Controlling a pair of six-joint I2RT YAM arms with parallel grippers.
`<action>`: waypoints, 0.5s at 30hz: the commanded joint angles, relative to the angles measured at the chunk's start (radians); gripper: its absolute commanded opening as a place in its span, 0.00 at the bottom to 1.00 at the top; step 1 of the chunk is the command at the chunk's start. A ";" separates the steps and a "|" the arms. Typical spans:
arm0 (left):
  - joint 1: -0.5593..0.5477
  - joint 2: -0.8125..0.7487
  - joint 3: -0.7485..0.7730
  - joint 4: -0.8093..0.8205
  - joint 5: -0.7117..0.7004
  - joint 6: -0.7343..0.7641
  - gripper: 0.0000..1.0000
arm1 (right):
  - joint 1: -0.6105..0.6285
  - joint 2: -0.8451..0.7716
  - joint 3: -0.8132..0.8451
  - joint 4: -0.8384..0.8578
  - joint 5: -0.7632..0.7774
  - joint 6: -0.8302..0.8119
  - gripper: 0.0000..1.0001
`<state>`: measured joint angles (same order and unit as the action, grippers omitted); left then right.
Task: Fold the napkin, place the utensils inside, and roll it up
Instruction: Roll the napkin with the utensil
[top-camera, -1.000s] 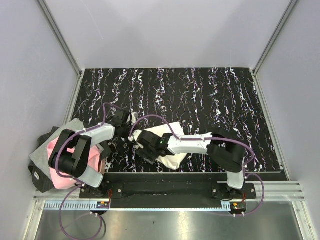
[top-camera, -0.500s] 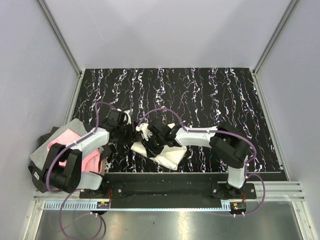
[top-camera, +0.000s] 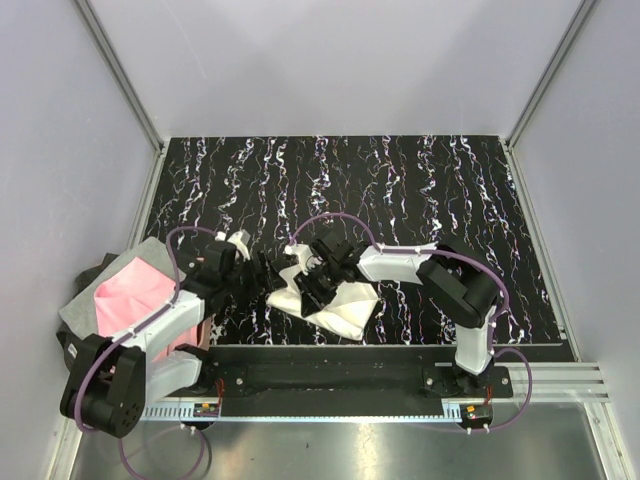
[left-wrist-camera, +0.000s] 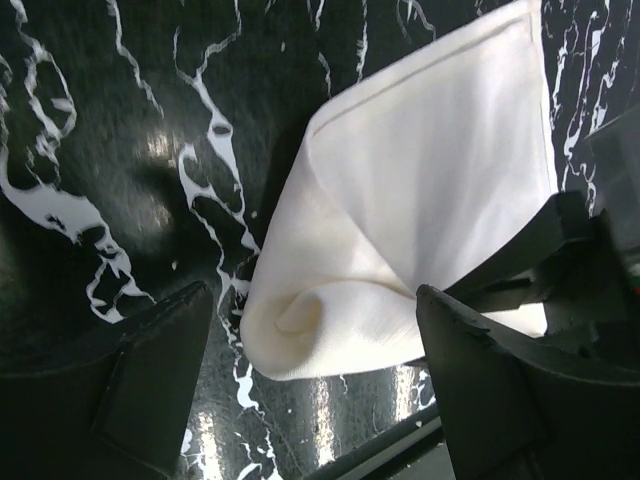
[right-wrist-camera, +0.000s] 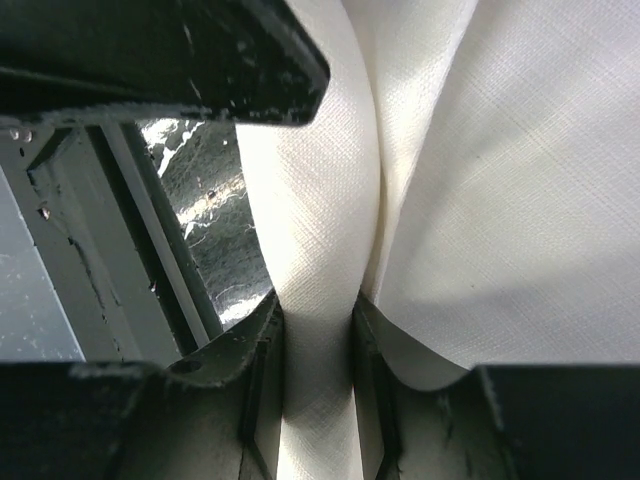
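Observation:
The cream napkin lies bunched and partly rolled near the table's front edge. In the left wrist view its rolled end faces me, the rest spreading up and right. My right gripper is shut on a rolled fold of the napkin; both fingers press the cloth with no gap. My left gripper stands open over the roll, its fingers wide on either side and not touching it. The utensils are hidden.
A pink and grey cloth lies off the table's left edge beside the left arm. The black front rail runs right below the napkin. Grey walls enclose the black marbled table at the back and both sides.
My left gripper has let go of the napkin, opened wide and risen a little. My right gripper has closed on the rolled fold.

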<state>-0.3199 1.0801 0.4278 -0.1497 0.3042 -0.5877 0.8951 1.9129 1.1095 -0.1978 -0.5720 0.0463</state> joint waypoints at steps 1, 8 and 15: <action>0.004 0.001 -0.055 0.147 0.062 -0.077 0.84 | -0.018 0.046 -0.025 -0.084 -0.012 -0.037 0.35; 0.007 0.047 -0.118 0.285 0.096 -0.118 0.70 | -0.025 0.057 -0.014 -0.083 -0.046 -0.071 0.34; 0.007 0.099 -0.169 0.366 0.173 -0.129 0.29 | -0.044 0.077 0.015 -0.088 -0.051 -0.089 0.35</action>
<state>-0.3149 1.1625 0.2752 0.1226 0.3996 -0.7120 0.8661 1.9369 1.1168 -0.2062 -0.6617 0.0063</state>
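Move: Between and below the left hand's open fingers is the left end of the napkin roll, about 2 cm back, 2 cm to the right and some 4 cm down. The napkin's loose flat part lies roughly 18 cm to the left hand's right and 5 cm back. From the right hand, already gripping the roll, that left end is about 8 cm left and 1 cm forward; the flat part is about 8 cm right, level fore and aft. Sinking about 3 cm onto the left end of the napkin roll, the left hand also eases a good centimetre back and to the right, its left side dipping some 10 degrees. Its wide-open fingers close to under half, one on either side of the rolled end, starting to pinch it. The right hand stays put and keeps its grip on the roll. ##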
